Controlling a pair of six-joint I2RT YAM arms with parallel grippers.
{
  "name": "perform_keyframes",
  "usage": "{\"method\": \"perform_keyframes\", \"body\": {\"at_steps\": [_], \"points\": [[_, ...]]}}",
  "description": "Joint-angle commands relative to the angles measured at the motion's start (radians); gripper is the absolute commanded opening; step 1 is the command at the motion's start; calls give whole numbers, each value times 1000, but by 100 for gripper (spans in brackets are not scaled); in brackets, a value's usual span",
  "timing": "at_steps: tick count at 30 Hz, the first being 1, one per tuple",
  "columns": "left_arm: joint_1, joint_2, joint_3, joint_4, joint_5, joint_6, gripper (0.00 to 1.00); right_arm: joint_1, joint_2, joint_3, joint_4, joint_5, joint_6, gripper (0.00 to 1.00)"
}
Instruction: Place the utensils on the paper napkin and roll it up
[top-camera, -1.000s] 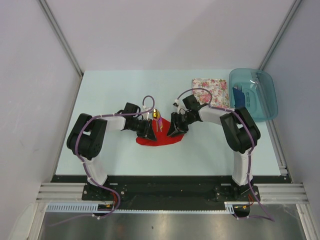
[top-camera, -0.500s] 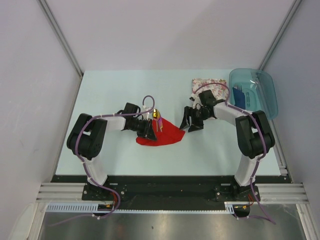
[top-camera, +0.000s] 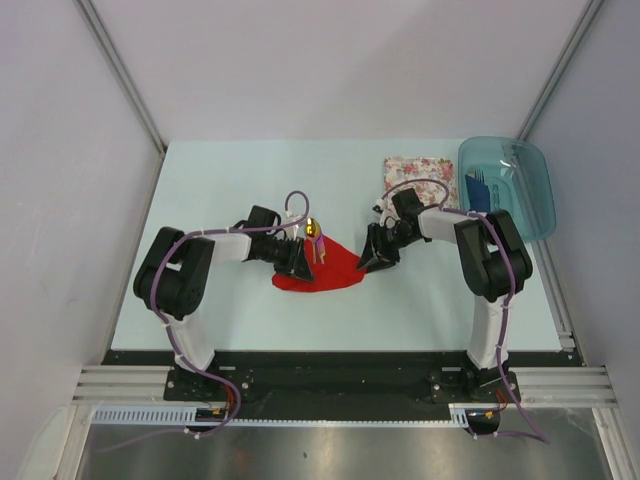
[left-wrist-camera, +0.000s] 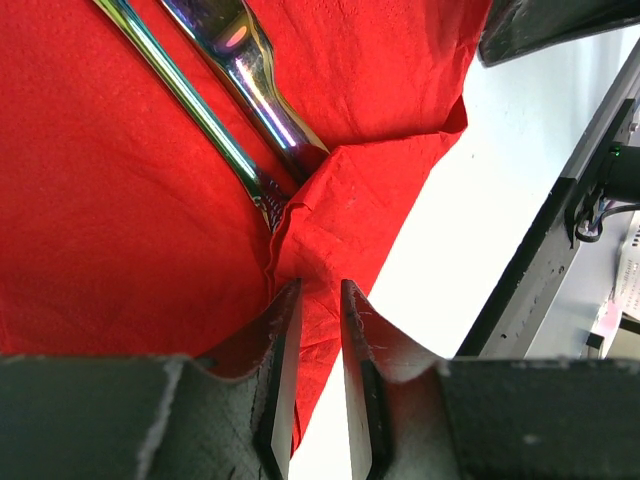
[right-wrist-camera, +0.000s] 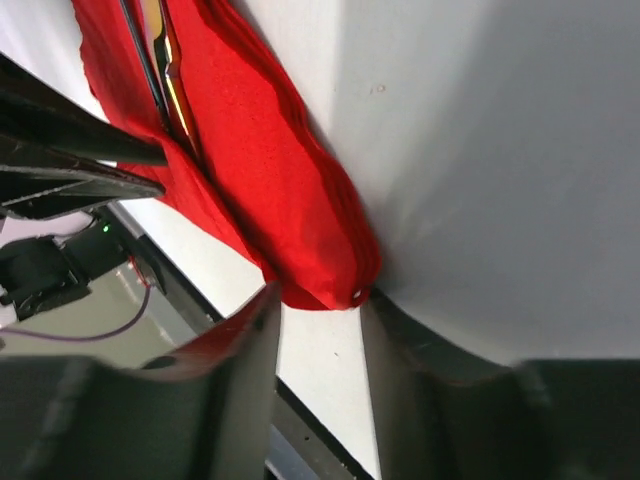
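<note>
The red paper napkin (top-camera: 330, 272) lies crumpled mid-table, and its near part is folded over the utensils (left-wrist-camera: 250, 60). Their iridescent handles run under the flap, and a gold spoon head (top-camera: 313, 229) sticks out at the far edge. My left gripper (top-camera: 297, 262) is at the napkin's left side. In the left wrist view its jaws (left-wrist-camera: 320, 285) stand narrow, not yet shut on the raised fold of napkin (left-wrist-camera: 120, 200) between the fingertips. My right gripper (top-camera: 372, 260) is at the right edge. There its jaws (right-wrist-camera: 318, 295) are open, and the rolled end of the napkin (right-wrist-camera: 270, 160) reaches just between the fingertips.
A white floral-print napkin (top-camera: 420, 182) lies at the back right. Beside it, a clear blue tub (top-camera: 540, 190) with blue items inside stands at the table's right edge. Grey walls enclose the table on three sides.
The right gripper pulled away to the right and opened wider. It then came back to the napkin's right edge with its jaws narrower. The left gripper has not moved.
</note>
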Motion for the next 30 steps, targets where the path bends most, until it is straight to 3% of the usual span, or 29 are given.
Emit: {"method": "perform_keyframes", "body": {"at_steps": [1, 7, 11, 30], "points": [[6, -9, -1, 24, 6, -2, 28, 7, 55, 19, 29, -42, 17, 30], [6, -12, -4, 20, 4, 1, 28, 7, 3, 27, -13, -45, -16, 10], [6, -14, -6, 25, 1, -2, 27, 22, -48, 19, 36, -104, 28, 3], [6, -15, -7, 24, 2, 2, 28, 215, 52, 133, 249, -186, 285, 0]]}}
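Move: The red napkin's right corner sits practically between the right fingertips, about 1 cm left of the hand point and 1 cm below. The utensils lying on the napkin are some 11 cm to the right hand's left and 6 cm farther out, while the left gripper's tips are about 13 cm left and 2 cm nearer the base. From the left gripper, that napkin corner lies roughly 13 cm right and 2 cm ahead. Dip the right gripper about 1 cm and shut its half-open fingers fully on the napkin's right corner. Then carry the pinched corner roughly 9 cm left, rising about 6 cm from the low point and easing slightly back, towards the utensils and left gripper, tilting the wrist some 15 degrees. Keep the left gripper still at the near fold, fingers slightly open. ##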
